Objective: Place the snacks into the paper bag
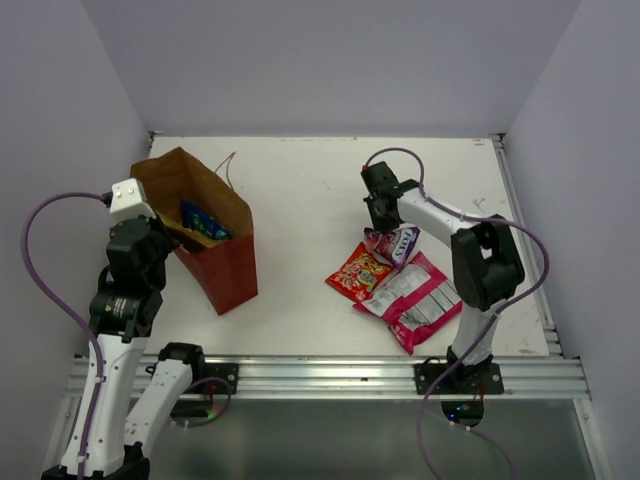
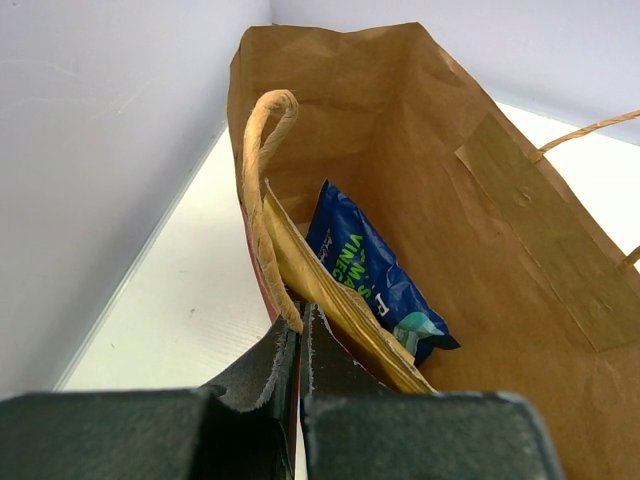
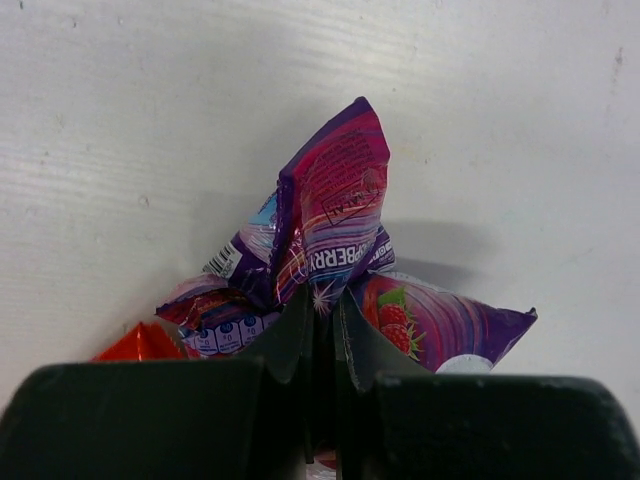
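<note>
The paper bag (image 1: 228, 268) stands open at the left, red-brown outside and kraft brown inside (image 2: 420, 150). My left gripper (image 1: 168, 238) (image 2: 298, 322) is shut on its near wall, beside a string handle (image 2: 262, 150). Inside leans a dark blue packet (image 2: 362, 262) (image 1: 200, 219). At the right, my right gripper (image 1: 386, 230) (image 3: 322, 300) is shut on the crumpled small purple packet (image 3: 330, 205) (image 1: 397, 243). A red colourful packet (image 1: 360, 272) and a pink-and-silver packet (image 1: 415, 295) lie flat just in front of it.
The white table (image 1: 300, 200) is walled on the left, back and right. An aluminium rail (image 1: 330, 375) runs along its near edge, with both arm bases on it. The bag's far handle (image 1: 228, 165) sticks up over the table.
</note>
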Controlling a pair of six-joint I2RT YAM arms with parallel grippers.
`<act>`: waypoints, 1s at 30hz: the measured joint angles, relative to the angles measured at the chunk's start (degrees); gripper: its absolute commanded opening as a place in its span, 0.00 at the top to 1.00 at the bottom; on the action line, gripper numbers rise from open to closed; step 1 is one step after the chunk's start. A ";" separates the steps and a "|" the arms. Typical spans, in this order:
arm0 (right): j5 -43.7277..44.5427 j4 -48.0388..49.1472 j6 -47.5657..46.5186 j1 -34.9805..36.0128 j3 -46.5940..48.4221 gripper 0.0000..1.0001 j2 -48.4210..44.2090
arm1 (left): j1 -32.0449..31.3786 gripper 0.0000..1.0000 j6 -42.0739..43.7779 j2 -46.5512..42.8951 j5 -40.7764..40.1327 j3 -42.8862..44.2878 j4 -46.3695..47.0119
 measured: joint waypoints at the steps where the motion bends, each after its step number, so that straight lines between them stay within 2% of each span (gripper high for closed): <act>1: 0.35 -1.31 0.28 0.24 0.04 1.00 -0.92 | 0.00 1.00 0.00 0.00 0.00 0.00 0.00; 4: 0.83 -5.46 0.96 1.99 1.90 1.00 -4.85 | 0.00 1.00 0.00 0.00 -0.07 0.00 0.00; 8: 1.14 -7.58 2.05 6.67 11.17 1.00 -9.88 | 0.00 1.00 0.00 0.07 -0.11 0.00 0.00; 12: -2.60 -3.69 4.33 12.09 21.75 1.00 -14.75 | 0.00 1.00 0.00 0.22 -0.11 0.00 0.00; 17: -11.10 4.37 8.52 14.64 27.17 1.00 -18.08 | 0.00 1.00 0.00 0.39 -0.13 0.00 0.00; 20: -17.84 8.39 12.02 15.08 31.21 1.00 -15.32 | 0.00 1.00 0.00 0.50 -0.15 0.00 0.02; 23: -22.82 10.80 14.60 16.85 38.23 1.00 -8.52 | 0.00 1.00 0.00 0.52 -0.15 0.00 0.02; 30: -29.99 10.78 17.09 25.35 53.81 1.00 8.72 | -0.04 1.00 0.00 0.52 -0.17 0.00 0.02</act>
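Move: The right hand has the purple packet pinched just off the table; the mouth of the paper bag lies about 40 cm to its left, 6 cm back and some 20 cm higher. The orange-red packet lies about 8 cm back and 6 cm left of the right hand, the pink packet some 15 cm back and 5 cm right, both about 5 cm below it. From the left hand, the mouth's middle is about 8 cm ahead, 6 cm right and slightly lower. Keeping its pinch on the purple packet, the right hand goes steeply up first, then sweeps left towards the bag's mouth, some 35 cm in each direction, sinking a few centimetres at the end while still well above the rim. Its fingers swing round by about 75 degrees from pointing mostly down to pointing left, while the left hand stays put with its shut fingers holding the bag's near left edge. ##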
